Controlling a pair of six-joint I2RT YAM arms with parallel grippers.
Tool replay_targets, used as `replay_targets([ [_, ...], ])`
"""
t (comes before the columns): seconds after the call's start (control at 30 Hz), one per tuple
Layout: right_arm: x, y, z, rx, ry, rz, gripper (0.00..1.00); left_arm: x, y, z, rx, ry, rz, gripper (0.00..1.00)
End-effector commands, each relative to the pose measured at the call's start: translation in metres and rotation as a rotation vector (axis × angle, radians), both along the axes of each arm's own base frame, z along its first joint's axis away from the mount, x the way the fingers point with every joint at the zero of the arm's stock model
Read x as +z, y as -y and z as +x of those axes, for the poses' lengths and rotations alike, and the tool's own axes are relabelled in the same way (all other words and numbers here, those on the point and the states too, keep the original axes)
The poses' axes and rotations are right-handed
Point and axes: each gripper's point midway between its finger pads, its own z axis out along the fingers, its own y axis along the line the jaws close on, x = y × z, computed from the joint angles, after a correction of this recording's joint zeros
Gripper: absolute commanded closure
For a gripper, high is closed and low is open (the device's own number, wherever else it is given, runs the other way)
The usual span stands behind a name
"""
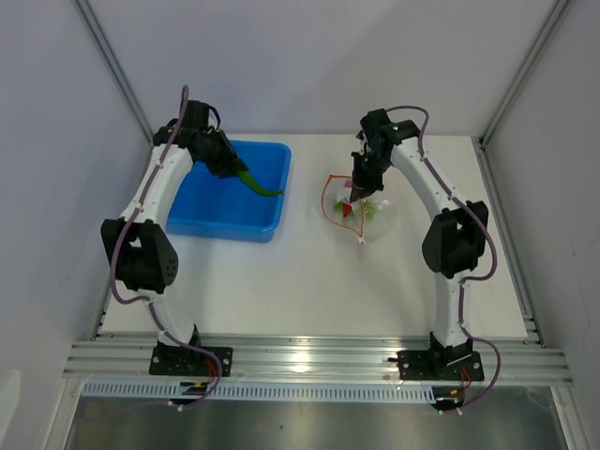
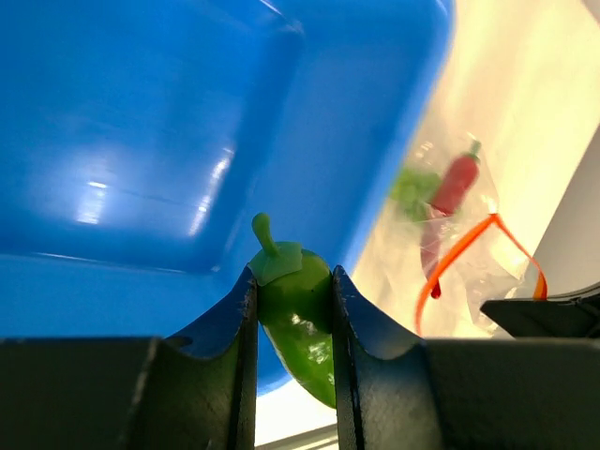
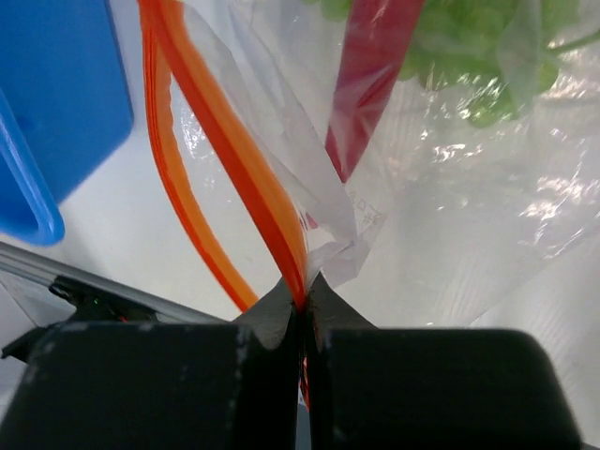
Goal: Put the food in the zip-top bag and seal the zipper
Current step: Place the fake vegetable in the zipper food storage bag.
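My left gripper (image 2: 292, 300) is shut on a dark-green pepper piece (image 2: 298, 323) and holds it over the blue tub; in the top view the pepper (image 1: 260, 184) hangs from that gripper (image 1: 234, 169). The clear zip-top bag (image 1: 366, 208) lies mid-table with its mouth open. My right gripper (image 3: 302, 292) is shut on the bag's red-orange zipper strip (image 3: 234, 150) and holds one side of the mouth up; it also shows in the top view (image 1: 361, 187). A slim red piece (image 3: 370, 66) and light-green grapes (image 3: 469, 56) lie inside the bag.
The blue plastic tub (image 1: 202, 220) stands left of the bag, under my left gripper. Metal rails run along the table's near edge (image 1: 319, 356). Grey walls close in the sides and back.
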Motion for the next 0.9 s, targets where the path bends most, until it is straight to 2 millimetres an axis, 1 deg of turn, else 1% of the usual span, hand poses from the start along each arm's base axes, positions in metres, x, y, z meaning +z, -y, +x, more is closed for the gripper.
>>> replay_targets([
  [0.0,0.043,-0.007,-0.017,0.058,0.146,0.025,1.00,0.064,0.046,-0.015,-0.133,0.207,-0.006,0.99],
  [0.03,0.046,-0.008,-0.021,0.057,0.148,0.031,1.00,0.076,0.050,-0.018,-0.143,0.244,0.016,1.00],
  [0.07,0.059,-0.010,-0.029,0.052,0.159,0.058,1.00,0.084,0.056,-0.026,-0.155,0.251,0.035,0.99],
  [0.1,0.062,-0.013,-0.036,0.043,0.144,0.088,1.00,0.101,0.060,-0.037,-0.168,0.288,0.028,0.99],
  [0.13,0.068,-0.017,-0.041,0.053,0.146,0.120,1.00,0.108,0.064,-0.043,-0.180,0.308,0.030,0.99],
  [0.17,0.083,-0.019,-0.047,0.063,0.182,0.158,1.00,0.108,0.073,-0.050,-0.207,0.323,0.053,1.00],
  [0.2,0.084,-0.021,-0.054,0.072,0.169,0.175,1.00,0.109,0.077,-0.056,-0.220,0.333,0.068,0.99],
  [0.23,0.088,-0.019,-0.057,0.074,0.171,0.179,1.00,0.118,0.078,-0.065,-0.216,0.358,0.072,1.00],
  [0.27,0.091,-0.017,-0.064,0.073,0.152,0.177,1.00,0.105,0.088,-0.076,-0.237,0.331,0.077,0.99],
  [0.3,0.090,-0.019,-0.072,0.082,0.123,0.194,1.00,0.112,0.094,-0.079,-0.239,0.368,0.071,0.99],
  [0.33,0.091,-0.021,-0.078,0.092,0.107,0.209,1.00,0.116,0.098,-0.090,-0.246,0.396,0.060,0.99],
  [0.37,0.091,-0.023,-0.084,0.101,0.092,0.224,1.00,0.112,0.112,-0.102,-0.287,0.405,0.055,0.99],
  [0.4,0.095,-0.023,-0.090,0.112,0.093,0.237,1.00,0.114,0.115,-0.105,-0.285,0.434,0.071,0.99],
  [0.43,0.092,-0.023,-0.095,0.116,0.080,0.238,1.00,0.117,0.118,-0.110,-0.289,0.445,0.086,1.00],
  [0.47,0.094,-0.024,-0.098,0.124,0.086,0.253,1.00,0.117,0.124,-0.118,-0.317,0.457,0.110,0.99],
  [0.53,0.101,-0.025,-0.107,0.144,0.084,0.303,1.00,0.111,0.122,-0.120,-0.306,0.446,0.163,1.00],
  [0.6,0.098,-0.024,-0.111,0.146,0.074,0.319,1.00,0.104,0.122,-0.122,-0.307,0.430,0.182,0.99],
  [0.67,0.095,-0.023,-0.116,0.152,0.061,0.324,1.00,0.102,0.121,-0.123,-0.303,0.429,0.192,0.99],
  [0.77,0.094,-0.026,-0.123,0.169,0.057,0.323,1.00,0.109,0.121,-0.124,-0.302,0.446,0.203,0.99],
  [0.8,0.094,-0.026,-0.124,0.173,0.059,0.321,1.00,0.108,0.121,-0.123,-0.302,0.441,0.211,0.99],
  [0.83,0.094,-0.026,-0.126,0.176,0.062,0.318,1.00,0.114,0.119,-0.123,-0.298,0.452,0.224,0.99],
  [0.87,0.094,-0.027,-0.127,0.178,0.064,0.320,1.00,0.116,0.118,-0.123,-0.295,0.455,0.232,0.99],
])
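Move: The green chili is already clear of the tray floor in the left fingers. The bag's open mouth is roughly 26 cm to this hand's right, 6 cm back and 10 cm lower, with the red chili some 29 cm right and 5 cm back, the grapes about 34 cm right and 6 cm back, and the blue tray's middle about 5 cm left, level with it. From the right hand, which pinches the bag rim, the green chili is about 24 cm left, 2 cm ahead and slightly higher; the mouth is 3 cm left, 2 cm back and 4 cm lower. Keeping its grip on the green chili's stem end, the left hand swings right, then back and up out over the tray's right side towards the bag mouth, about 13 cm back, 12 cm right and 10 cm up, while the wrist tips the fingers up and turns clockwise, some 30 degrees in all. The right hand keeps the rim pinched shut between its fingers and draws the bag about 12 cm back and 7 cm up, its fingertips swinging some 15 degrees towards the left, so the mouth faces the incoming chili. ##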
